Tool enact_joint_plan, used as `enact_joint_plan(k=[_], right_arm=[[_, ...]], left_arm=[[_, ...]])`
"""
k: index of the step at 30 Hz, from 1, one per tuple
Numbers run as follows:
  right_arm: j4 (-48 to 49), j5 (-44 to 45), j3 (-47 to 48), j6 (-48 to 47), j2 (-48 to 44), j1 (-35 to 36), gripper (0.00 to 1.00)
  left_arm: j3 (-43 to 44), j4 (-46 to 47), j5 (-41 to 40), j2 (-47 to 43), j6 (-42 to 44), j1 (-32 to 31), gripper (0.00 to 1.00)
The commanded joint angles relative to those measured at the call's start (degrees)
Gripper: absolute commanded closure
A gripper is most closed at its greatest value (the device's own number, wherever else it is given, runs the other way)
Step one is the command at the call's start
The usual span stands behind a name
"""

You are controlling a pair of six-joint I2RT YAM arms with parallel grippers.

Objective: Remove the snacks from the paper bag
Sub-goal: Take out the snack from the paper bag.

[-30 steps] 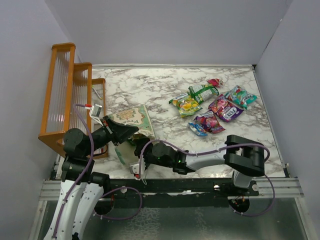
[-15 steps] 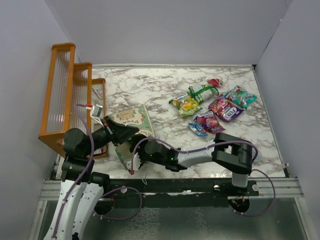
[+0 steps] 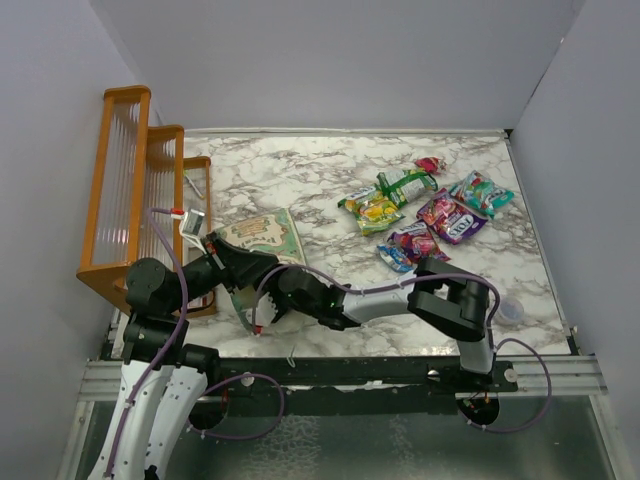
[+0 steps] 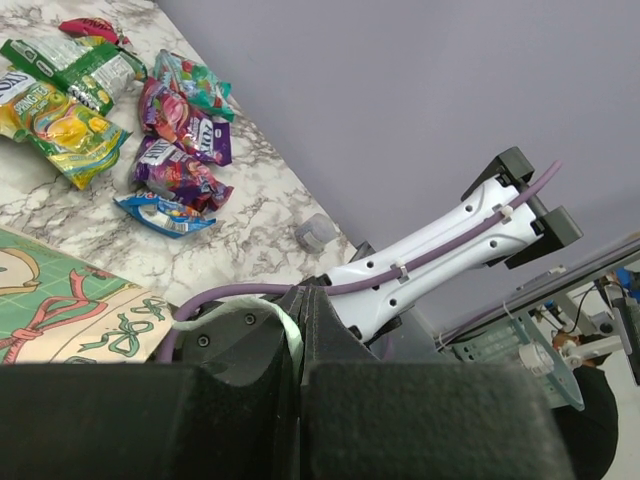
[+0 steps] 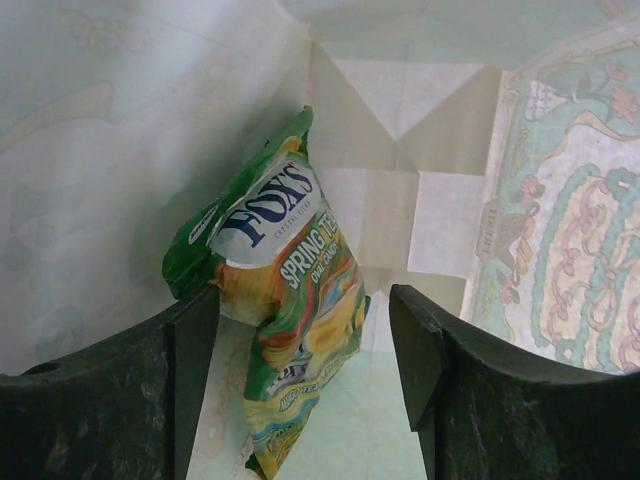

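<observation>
The mint-green paper bag [image 3: 265, 235] lies on its side at the table's near left, its mouth toward the arms. My left gripper [image 3: 255, 268] is shut on the bag's green rim [image 4: 288, 340], holding the mouth up. In the right wrist view my right gripper [image 5: 300, 300] is inside the bag, open. Between its fingers [image 5: 195, 350] stands a green-and-yellow Fox's snack packet [image 5: 290, 290], and I cannot tell whether the fingers touch it. From above, the right arm's wrist [image 3: 300, 292] sits at the bag's mouth, with its fingers hidden inside. Several other snacks [image 3: 420, 205] lie on the table at the right.
An orange wooden rack [image 3: 135, 200] stands along the left edge, close behind the left arm. A small translucent disc [image 3: 511, 310] lies near the table's front right corner. Grey walls close in the marble table [image 3: 330, 170] on three sides.
The right arm has swung left and pushed its gripper further into the bag's mouth, its jaws a little wider. The left gripper has kept its hold on the rim.
</observation>
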Motion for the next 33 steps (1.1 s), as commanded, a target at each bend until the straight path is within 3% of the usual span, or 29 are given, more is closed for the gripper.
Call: enact_joint_plan(k=[1, 10, 16, 18, 21, 23, 28, 33], right_arm=[[-2.05, -1.28, 4.20, -0.84, 3.73, -1.25, 0.32], [-1.41, 0.18, 9.35, -0.59, 8.40, -2.47, 0.47], [-0.09, -4.27, 9.95, 1.07, 7.34, -5.87, 0.57], [0.13, -5.17, 10.29, 1.10, 7.31, -6.51, 0.64], [0.20, -6.20, 10.68, 1.26, 7.24, -7.29, 0.84], [0.99, -6.77, 10.44, 1.30, 7.00, -7.53, 0.90], [0.98, -10.03, 8.00, 3.99, 3.52, -7.57, 0.98], [-0.33, -15.83, 3.21, 8.84, -3.81, -7.27, 0.99]], left_arm=[[0.45, 2.70, 1.99, -0.36, -0.62, 0.20, 1.00], [1.51, 0.75, 2.06, -0.69, 0.26, 0.22, 1.00], [1.69, -1.47, 1.84, -1.06, 1.59, 0.20, 1.00], [1.73, -2.17, 1.72, -1.26, 1.93, 0.20, 1.00], [1.69, -2.92, 1.53, -1.65, 2.18, 0.20, 1.00], [1.81, -3.69, 1.28, -1.81, 2.65, 0.20, 1.00], [1.78, -6.82, -0.37, -2.13, 4.39, 0.20, 1.00], [0.71, -7.62, -3.13, -2.60, 5.03, 0.20, 1.00]])
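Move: The right gripper is open inside the paper bag. The green Fox's spring tea packet lies about 4 cm ahead of it, 3 cm left and a little below. The folded bag bottom is some 7 cm ahead and 8 cm left of the right gripper, at about its height. From the left hand, shut on the bag's handle strip, the packet is roughly 12 cm ahead, 8 cm left and 28 cm down. Push the right gripper about 6 cm forward inside the bag, easing a little left and down at first, and shut the fingers on the middle of the green packet as you go. Once they are nearly shut, draw back about 1.5 cm. Keep the left gripper shut on the handle strip and lower it some 2 cm. ##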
